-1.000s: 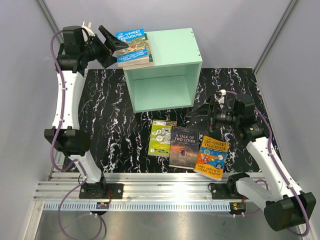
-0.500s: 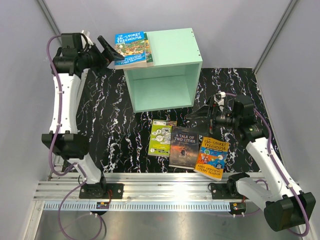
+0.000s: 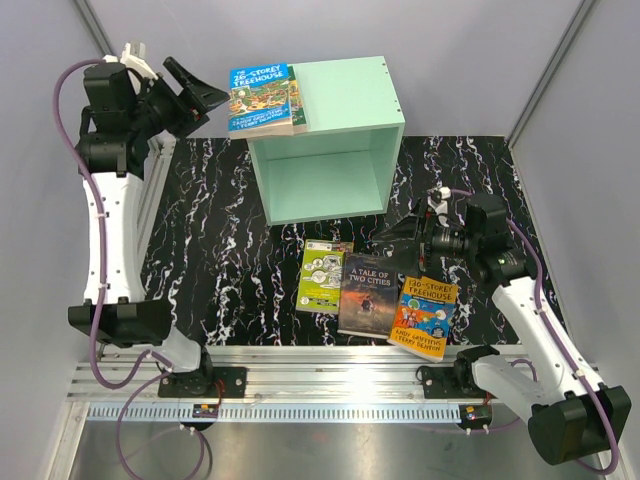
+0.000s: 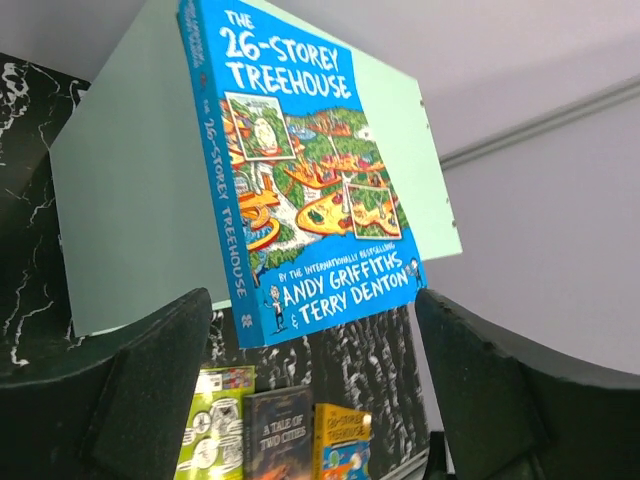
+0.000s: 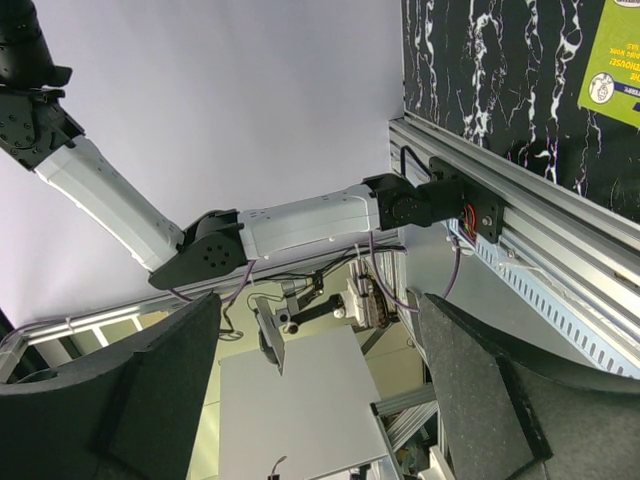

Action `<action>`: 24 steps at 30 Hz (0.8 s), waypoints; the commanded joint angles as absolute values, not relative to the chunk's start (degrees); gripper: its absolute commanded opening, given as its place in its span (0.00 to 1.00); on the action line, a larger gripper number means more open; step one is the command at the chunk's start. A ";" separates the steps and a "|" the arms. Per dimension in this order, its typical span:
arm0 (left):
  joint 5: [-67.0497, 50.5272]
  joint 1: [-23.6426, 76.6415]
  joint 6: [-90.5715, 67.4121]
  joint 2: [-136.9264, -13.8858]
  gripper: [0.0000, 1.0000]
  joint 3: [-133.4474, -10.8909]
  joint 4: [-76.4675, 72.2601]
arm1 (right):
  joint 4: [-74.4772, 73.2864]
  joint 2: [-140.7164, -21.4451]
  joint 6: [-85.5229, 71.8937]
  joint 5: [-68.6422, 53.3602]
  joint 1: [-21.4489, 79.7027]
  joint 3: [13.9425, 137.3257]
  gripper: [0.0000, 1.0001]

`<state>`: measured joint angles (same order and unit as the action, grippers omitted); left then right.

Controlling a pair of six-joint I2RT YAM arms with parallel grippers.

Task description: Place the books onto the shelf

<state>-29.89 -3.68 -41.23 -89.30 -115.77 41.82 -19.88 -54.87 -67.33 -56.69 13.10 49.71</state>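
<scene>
A blue Treehouse book [image 3: 262,97] lies flat on top of the mint-green shelf [image 3: 340,150], overhanging its left edge. The edge of a second book shows under it. My left gripper [image 3: 197,97] hangs open just left of the blue book, apart from it. In the left wrist view the blue book [image 4: 300,180] fills the space ahead of my open left gripper [image 4: 320,400], with the shelf [image 4: 130,200] behind it. A lime-green book [image 3: 324,275], a dark book [image 3: 367,293] and an orange-yellow book [image 3: 424,315] lie side by side on the mat. My right gripper [image 3: 400,232] hovers open above them.
The black marbled mat [image 3: 220,240] covers the table. The shelf's open side faces the arms. An aluminium rail [image 3: 330,370] runs along the near edge. Grey walls close in on both sides. The right wrist view shows the left arm [image 5: 290,225] and a corner of the lime-green book [image 5: 612,50].
My left gripper has drawn back to the left, off the blue book, which stays on the shelf top. The left arm swung outward. The right arm barely moved.
</scene>
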 commanded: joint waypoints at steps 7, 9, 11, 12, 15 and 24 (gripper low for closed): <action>-27.51 -5.19 -40.96 -88.85 0.38 -114.00 37.36 | -20.56 -53.26 -65.92 -58.53 12.83 49.39 0.87; -27.69 -5.10 -41.04 -89.38 0.38 -114.08 36.83 | -21.00 -53.44 -65.40 -58.71 12.74 49.83 0.86; -27.33 -5.10 -40.96 -90.17 0.38 -114.26 37.09 | -21.36 -53.70 -64.95 -58.88 12.66 50.18 0.86; -27.42 -5.01 -40.96 -90.44 0.38 -114.34 37.09 | -21.27 -53.96 -64.78 -58.89 12.66 50.36 0.87; -27.95 -4.92 -41.22 -91.75 0.38 -114.35 37.09 | -21.01 -54.40 -64.69 -59.15 12.57 50.45 0.87; -27.95 -2.73 -42.89 -95.70 0.38 -116.89 35.42 | -20.48 -55.63 -64.16 -59.50 12.48 50.80 0.86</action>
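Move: The 26-Storey Treehouse book on top of the shelf is about 7 cm ahead of the left hand, 9 cm to its right and some 8 cm below. The green 104-Storey book under it sits about 3 cm farther right, 1 cm farther out and 2 cm lower. The middle of the shelf's top is about 8 cm ahead, 22 cm right and 12 cm down. From the right hand the blue book lies roughly 29 cm ahead, 25 cm left and 8 cm up. Draw the left gripper's wide-open fingers in to less than half open while easing it slightly left. Then, with the gap kept, bring it forward and down together, about 4 cm each way, towards the spine side of the 26-Storey book, tipping the fingers only a touch lower. Stop close to the book, not gripping it. ##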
